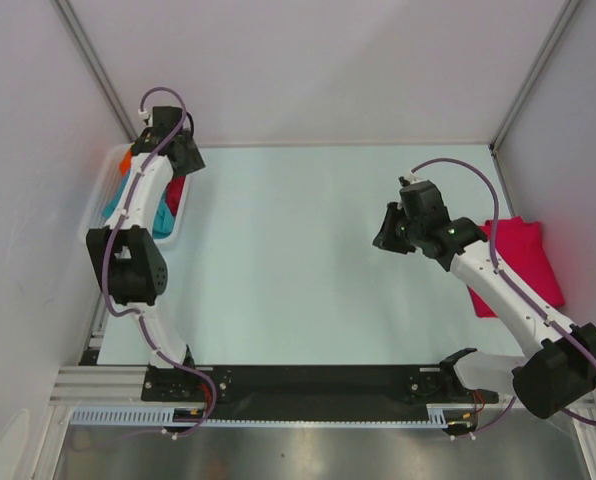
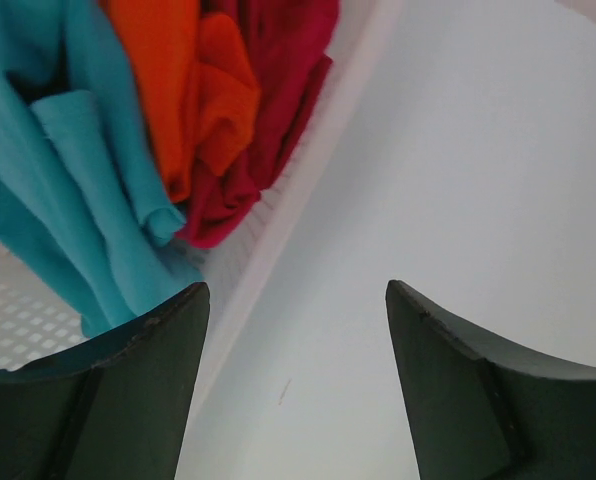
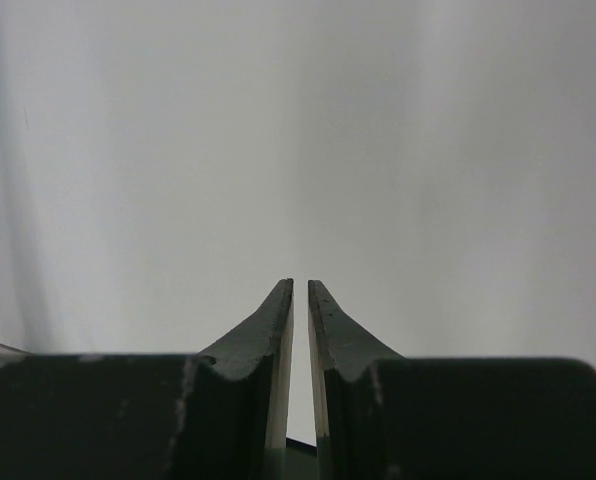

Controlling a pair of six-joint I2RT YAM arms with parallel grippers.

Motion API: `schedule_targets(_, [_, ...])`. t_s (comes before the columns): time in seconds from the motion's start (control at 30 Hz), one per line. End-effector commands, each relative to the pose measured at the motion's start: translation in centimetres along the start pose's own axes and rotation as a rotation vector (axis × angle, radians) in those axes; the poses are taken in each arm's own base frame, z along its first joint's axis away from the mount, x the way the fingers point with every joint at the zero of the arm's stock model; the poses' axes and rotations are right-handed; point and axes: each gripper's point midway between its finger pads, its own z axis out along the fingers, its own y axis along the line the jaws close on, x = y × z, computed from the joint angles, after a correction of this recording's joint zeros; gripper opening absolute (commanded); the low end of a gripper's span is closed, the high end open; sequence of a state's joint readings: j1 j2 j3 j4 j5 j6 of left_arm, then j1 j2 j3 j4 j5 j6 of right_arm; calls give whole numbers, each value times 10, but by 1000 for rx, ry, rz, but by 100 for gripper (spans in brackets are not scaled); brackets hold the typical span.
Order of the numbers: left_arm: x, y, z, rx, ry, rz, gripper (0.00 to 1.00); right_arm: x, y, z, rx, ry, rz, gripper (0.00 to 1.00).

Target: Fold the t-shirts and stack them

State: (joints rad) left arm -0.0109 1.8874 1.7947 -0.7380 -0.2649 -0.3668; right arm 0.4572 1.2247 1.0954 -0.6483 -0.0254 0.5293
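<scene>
Three t-shirts lie bunched in the white slatted basket (image 2: 16,322) at the far left: a teal one (image 2: 68,180), an orange one (image 2: 178,90) and a crimson one (image 2: 278,90). My left gripper (image 2: 296,290) hangs open and empty over the table, just beside the basket's rim; in the top view it (image 1: 183,155) is at the basket's far right corner. Another crimson-pink t-shirt (image 1: 523,255) lies folded at the table's right edge, partly under my right arm. My right gripper (image 1: 386,235) hovers left of it, over bare table. Its jaws (image 3: 300,283) stand shut with only a thin slit, holding nothing.
The basket (image 1: 183,232) stands against the left wall. White walls close in the table on the left, back and right. Both arm bases sit on the black rail (image 1: 308,380) at the near edge.
</scene>
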Motion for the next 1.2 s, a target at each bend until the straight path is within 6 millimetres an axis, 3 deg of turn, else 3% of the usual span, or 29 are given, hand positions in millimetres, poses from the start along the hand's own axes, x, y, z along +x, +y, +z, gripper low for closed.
schedule_targets(0.0, [-15, 65, 4, -243, -16, -67, 77, -14, 5, -13, -7, -48, -19, 17])
schedule_targets(0.3, [-3, 102, 18, -351, 20, -104, 77, -12, 4, -9, 1, -37, -28, 17])
schedule_targets(0.53, [-4, 112, 33, -323, 45, -148, 77, -11, 1, -9, 11, -27, -32, 17])
schedule_targets(0.73, [8, 139, 48, -358, 114, -210, 76, -12, -5, -8, 27, -24, -27, 16])
schedule_targets(0.97, [18, 142, 70, -344, 162, -214, 76, -17, -2, -4, 27, -21, -25, 17])
schedule_targets(1.17, [27, 133, 87, -293, 200, -230, 73, -18, -1, -2, 29, -19, -25, 17])
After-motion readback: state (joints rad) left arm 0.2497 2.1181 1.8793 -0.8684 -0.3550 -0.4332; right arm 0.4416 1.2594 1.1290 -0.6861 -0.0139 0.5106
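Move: The teal t-shirt in the basket lies about 15 cm to the left of the left hand, 5 cm nearer the base and 14 cm below. The orange shirt is some 6 cm ahead and 14 cm left, the red one 3 cm ahead and 6 cm left, both about 14 cm down. From the right hand the teal shirt is roughly 62 cm left, 15 cm ahead and 14 cm down. Left hand swings 14 cm left, sinking 9 cm towards the teal shirt, turning 20 degrees counter-clockwise, fingers staying open. ##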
